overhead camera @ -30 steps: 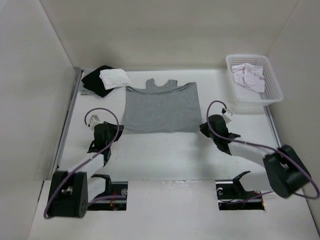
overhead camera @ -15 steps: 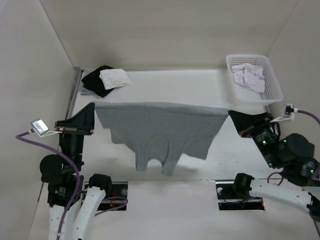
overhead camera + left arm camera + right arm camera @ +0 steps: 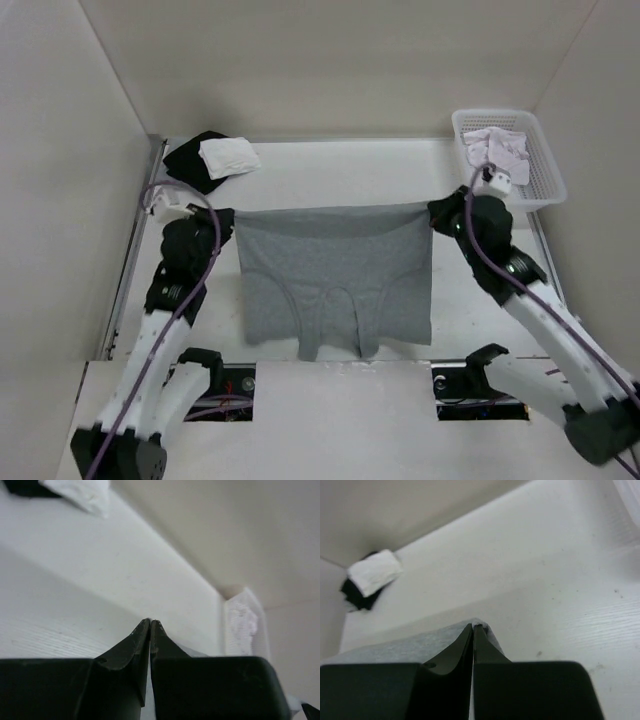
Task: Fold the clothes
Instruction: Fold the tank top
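The clothes (image 3: 335, 270), one plain grey sleeveless top, hang stretched between my two grippers. The hem edge is up and the neck and straps trail toward the table's near edge. My left gripper (image 3: 228, 217) is shut on the hem's left corner. My right gripper (image 3: 437, 212) is shut on the right corner. In the right wrist view the grey cloth (image 3: 395, 647) bunches at the shut tips of the right gripper (image 3: 473, 626) and runs off to the left. In the left wrist view the left gripper (image 3: 150, 622) has its jaws pressed together, with only a faint sliver of grey beside them.
A white basket (image 3: 545, 175) holding a pale pink-white cloth (image 3: 498, 150) stands at the back right, close to my right arm. Folded black (image 3: 190, 160) and white cloths (image 3: 230, 156) lie at the back left. Pale walls enclose the table on three sides.
A second ago the top lay flat on the table with both grippers low beside it. It has since been lifted by its hem corners, and both grippers have moved slightly farther apart.
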### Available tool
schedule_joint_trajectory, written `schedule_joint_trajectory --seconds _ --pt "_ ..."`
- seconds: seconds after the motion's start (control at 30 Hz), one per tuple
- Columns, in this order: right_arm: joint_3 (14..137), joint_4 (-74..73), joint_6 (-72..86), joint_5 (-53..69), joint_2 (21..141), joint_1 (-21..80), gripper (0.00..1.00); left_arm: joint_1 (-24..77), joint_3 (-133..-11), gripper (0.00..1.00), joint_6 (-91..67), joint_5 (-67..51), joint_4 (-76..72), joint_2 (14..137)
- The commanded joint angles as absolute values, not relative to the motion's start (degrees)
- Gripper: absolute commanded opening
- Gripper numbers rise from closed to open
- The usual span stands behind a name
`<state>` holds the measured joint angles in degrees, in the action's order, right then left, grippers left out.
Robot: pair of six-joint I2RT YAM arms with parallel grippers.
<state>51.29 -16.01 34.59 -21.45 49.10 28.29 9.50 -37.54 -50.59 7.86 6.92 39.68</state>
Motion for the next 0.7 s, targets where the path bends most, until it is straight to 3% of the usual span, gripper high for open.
schedule_joint_trajectory --seconds 0.0,0.13,0.27,0.43,0.67 --pt "50.35 1.63 37.78 0.67 64.45 16.68 0.02 8.48 -37.70 0.00 -51.06 8.70 -8.40 54.52" --pt "62.98 5.10 38.85 5.18 84.59 13.23 0.02 7.08 -45.06 0.00 -52.20 8.09 -16.69 73.35" --pt "73.90 1.94 38.58 7.21 94.47 11.38 0.02 5.41 -51.41 0.00 -52.82 5.90 -17.93 81.12" --pt "67.09 3.42 38.32 6.42 88.88 11.56 0.03 5.93 -45.81 0.00 -52.99 5.98 -19.51 75.87" --pt "42.66 9.31 42.45 3.34 71.83 12.00 0.03 6.37 -27.27 0.00 -54.58 4.66 -16.45 54.79"
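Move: Each hand, some 24–26 cm above the table, already holds a corner of the tank top's far edge. The bare table where the cloth is to go lies midway between them, about 22 cm to the left hand's right and 22 cm to the right hand's left, roughly level fore and aft. From the left hand, the white cloth is about 30 cm ahead and 3 cm left; the basket stands about 30 cm ahead and 26 cm right of the right hand. Forward and down together, both arms whip the held edge of the tank top out over the table, about 13 cm (left) and 17 cm (right) forward and some 14 cm lower, wrists tipping down roughly 20 degrees. They then rise slightly and draw back towards the bases, ending nearer the table, the shut fingers still pinching the corners. ##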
